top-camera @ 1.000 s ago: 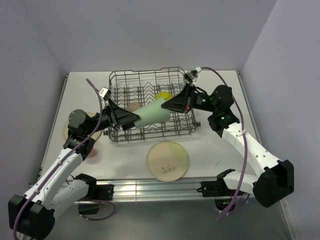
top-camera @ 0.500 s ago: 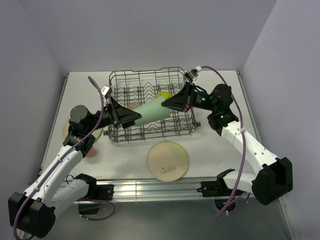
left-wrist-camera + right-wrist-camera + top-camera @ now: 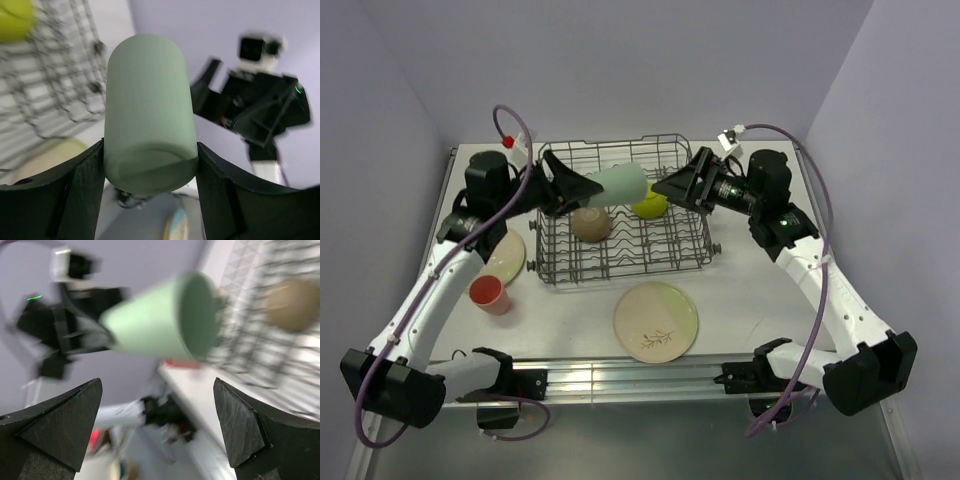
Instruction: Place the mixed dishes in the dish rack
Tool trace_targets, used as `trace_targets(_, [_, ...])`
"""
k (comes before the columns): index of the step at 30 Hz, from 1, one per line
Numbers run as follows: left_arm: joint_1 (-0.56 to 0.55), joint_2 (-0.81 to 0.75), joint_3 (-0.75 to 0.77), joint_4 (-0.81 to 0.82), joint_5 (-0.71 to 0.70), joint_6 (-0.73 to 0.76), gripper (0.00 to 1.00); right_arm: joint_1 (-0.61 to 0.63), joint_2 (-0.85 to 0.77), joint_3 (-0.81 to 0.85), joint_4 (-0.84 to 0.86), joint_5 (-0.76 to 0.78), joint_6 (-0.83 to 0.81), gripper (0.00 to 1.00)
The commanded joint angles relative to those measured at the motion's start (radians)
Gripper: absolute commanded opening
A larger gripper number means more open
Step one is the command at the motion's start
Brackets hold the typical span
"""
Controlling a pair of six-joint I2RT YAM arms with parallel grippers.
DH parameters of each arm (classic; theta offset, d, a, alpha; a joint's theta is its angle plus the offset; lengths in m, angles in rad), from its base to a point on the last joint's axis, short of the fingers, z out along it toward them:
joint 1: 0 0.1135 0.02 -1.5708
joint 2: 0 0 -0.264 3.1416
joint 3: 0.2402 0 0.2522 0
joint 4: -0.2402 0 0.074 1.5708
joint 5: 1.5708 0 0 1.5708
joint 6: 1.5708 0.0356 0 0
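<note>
My left gripper (image 3: 588, 188) is shut on the base end of the mint-green cup (image 3: 620, 182), which it holds on its side above the back of the dish rack (image 3: 620, 262). In the left wrist view the cup (image 3: 147, 115) fills the space between both fingers (image 3: 75, 195). My right gripper (image 3: 676, 178) stands open just right of the cup's mouth, apart from it, and its wrist view shows the cup (image 3: 160, 322) ahead of empty jaws. A lime-green bowl (image 3: 650, 203) and a tan upturned bowl (image 3: 591, 222) sit in the rack.
The large cream plate with a leaf sprig (image 3: 656, 320) lies on the table in front of the rack. A smaller cream plate (image 3: 505, 257) and the coral-pink cup (image 3: 488, 294) rest left of the rack. Pale lavender walls close in the table.
My right gripper has opened, let go of the mint-green cup and drawn back to the right. My left arm has moved the cup toward the rack's back, uncovering the tan bowl.
</note>
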Motion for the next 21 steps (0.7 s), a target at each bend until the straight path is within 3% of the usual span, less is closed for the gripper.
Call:
trace_targets(1, [0.039, 0.081, 0.231, -0.311, -0.272, 0.228, 0.0, -0.021, -0.086, 0.101, -0.372, 0.388, -0.239, 1.0])
trace_targets(2, [0.041, 0.111, 0.289, -0.367, -0.33, 0.257, 0.0, -0.021, -0.094, 0.105, -0.395, 0.482, -0.277, 1.0])
trace_targets(7, [0.064, 0.416, 0.749, -0.711, -0.584, 0.427, 0.0, -0.021, -0.105, 0.123, -0.482, 0.577, -0.359, 1.0])
trace_targets(12, [0.093, 0.713, 1.156, -0.874, -0.608, 0.507, 0.0, -0.021, -0.082, 0.118, -0.489, 0.572, -0.402, 1.0])
trace_targets(15, [0.11, 0.83, 1.291, -0.926, -0.625, 0.53, 0.0, -0.021, -0.064, 0.106, -0.484, 0.569, -0.422, 1.0])
trace_targets(21, [0.128, 0.905, 1.238, -0.869, -0.639, 0.547, 0.0, -0.021, -0.031, 0.076, -0.484, 0.585, -0.455, 1.0])
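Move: From the left hand, which already holds the green cup, the far-left part of the dish rack lies some 28 cm ahead, 14 cm to the left and 27 cm below. The tan upturned bowl is about 10 cm ahead, 3 cm left and 25 cm below, and the lime bowl 19 cm ahead, 16 cm right and as low. From the emptied right hand that rack corner is about 28 cm ahead, 35 cm left and 28 cm below. Keep the left fingers shut on the green cup and sweep it quickly forward some 22 cm and left about 10 cm, towards the rack's far-left corner, rising slightly before dropping in the last stretch; swing the fingers counter-clockwise and tip them steeply down. Meanwhile draw the right gripper, still wide open, away to the right and down, then edging forward, its fingers turning clockwise and tilting down. ##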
